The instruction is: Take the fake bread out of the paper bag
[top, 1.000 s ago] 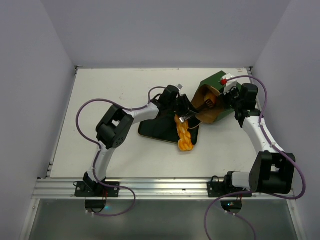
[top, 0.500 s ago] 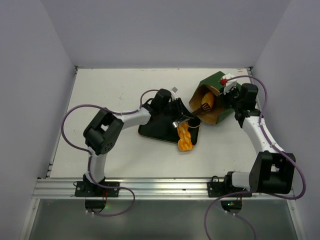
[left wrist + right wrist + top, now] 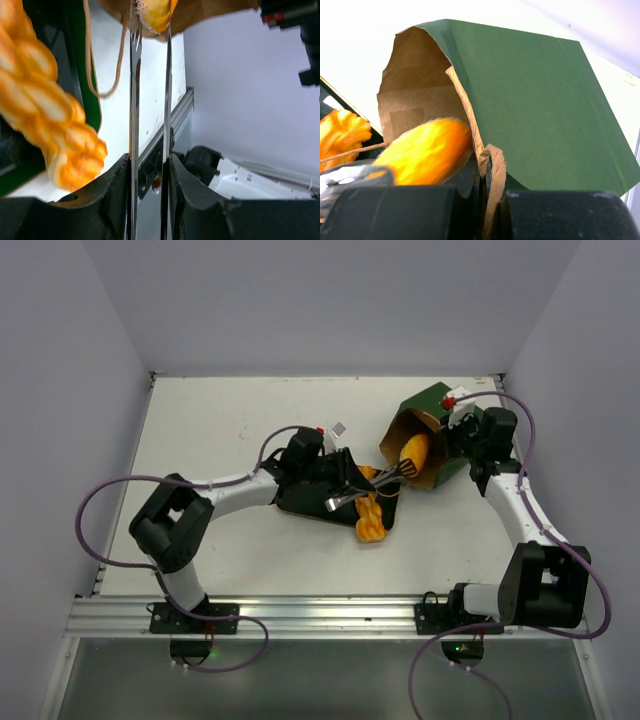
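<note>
The dark green paper bag (image 3: 432, 405) lies on its side, brown mouth facing left. My right gripper (image 3: 455, 437) is shut on its rim, seen close in the right wrist view (image 3: 492, 185), where the paper bag (image 3: 535, 100) fills the frame. My left gripper (image 3: 338, 483) is shut on metal tongs (image 3: 375, 485). The tong tips pinch an orange oval roll (image 3: 412, 450) at the bag's mouth. In the left wrist view the gripper (image 3: 148, 165) squeezes the tongs (image 3: 135, 100), whose tips hold the roll (image 3: 155, 12). An orange braided loaf (image 3: 370, 520) lies on the black tray (image 3: 305, 498).
A small grey square (image 3: 340, 427) is part of the left gripper. The bag's string handle (image 3: 102, 75) hangs near the tongs. Pale walls close in the table on three sides. A metal rail (image 3: 320, 612) runs along the near edge.
My left arm has drawn back to the left, pulling the tongs out of the bag's depth toward its mouth with the orange roll in them. The right gripper and bag stayed put.
</note>
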Tool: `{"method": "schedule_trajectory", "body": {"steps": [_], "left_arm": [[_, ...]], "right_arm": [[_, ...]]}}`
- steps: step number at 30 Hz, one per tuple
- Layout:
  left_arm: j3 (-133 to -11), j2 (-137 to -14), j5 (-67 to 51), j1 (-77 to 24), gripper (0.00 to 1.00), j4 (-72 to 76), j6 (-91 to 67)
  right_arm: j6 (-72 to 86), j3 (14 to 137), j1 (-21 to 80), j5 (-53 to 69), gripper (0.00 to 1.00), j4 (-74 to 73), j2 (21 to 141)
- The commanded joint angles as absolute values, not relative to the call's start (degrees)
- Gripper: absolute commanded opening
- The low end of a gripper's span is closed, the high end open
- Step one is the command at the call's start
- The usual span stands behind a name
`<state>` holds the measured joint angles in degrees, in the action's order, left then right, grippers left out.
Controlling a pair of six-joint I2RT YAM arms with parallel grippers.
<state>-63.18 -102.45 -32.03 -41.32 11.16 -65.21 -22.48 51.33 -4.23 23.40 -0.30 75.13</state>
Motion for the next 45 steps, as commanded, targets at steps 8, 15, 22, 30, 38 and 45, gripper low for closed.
{"method": "schedule_trajectory", "body": {"steps": [8,15,22,30,38,45], "left_arm": [[-50.3,-80.8,-37.8,-40.6,0.0,6.4,-55.5],[-42.1,-64.9,-36.0,-36.6,0.0,-0.7,-51.5],[-35.3,-53.4,-28.9,-34.9,0.0,-11.2,-50.3],[-30.5,-55.0,-26.6,-34.0,0.0,-6.7,-52.5],[-29.3,-58.3,-25.8,-33.1,0.0,-3.4,-55.1],[-27.6,-57.7,-27.0,-33.0,0.1,-3.3,-56.6]], "right_arm": [[-20.7,51.2,-5.0,21.4,0.02,3.7,73.9],[-20.2,51.4,-5.3,21.2,0.02,3.7,73.7],[-20.0,51.3,-5.4,21.2,0.02,3.8,73.7],[-19.9,51.2,-5.5,21.4,0.02,3.8,73.7],[-20.0,51.1,-5.6,21.1,0.03,3.8,73.8],[-20.0,51.2,-5.6,21.3,0.03,4.0,74.1]]}}
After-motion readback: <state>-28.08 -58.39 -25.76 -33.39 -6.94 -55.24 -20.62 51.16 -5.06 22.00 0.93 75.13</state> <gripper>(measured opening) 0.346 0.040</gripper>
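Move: The left hand holds tongs that already pinch the round bread, some 11 cm ahead and 11 cm right, about 6 cm lower, at the bag's mouth. The black tray's middle is about 7 cm left, 3 cm ahead, 14 cm below; the braided bread lies almost straight beneath, 12 cm down. The green paper bag is about 13 cm ahead and 17 cm right, 5 cm lower. From the right hand, the tray lies some 25 cm left, 10 cm back, 18 cm below. Still pinching the round bread in the tongs, the left hand draws it clear of the bag's mouth, going some 16 cm left and 10 cm back. It arcs up about 6 cm to carry the bread over to the tray, then sinks roughly 10 cm, the right side dipping slightly, grip unchanged. The right hand keeps its pinch on the bag's rim, easing about 1 cm right. ##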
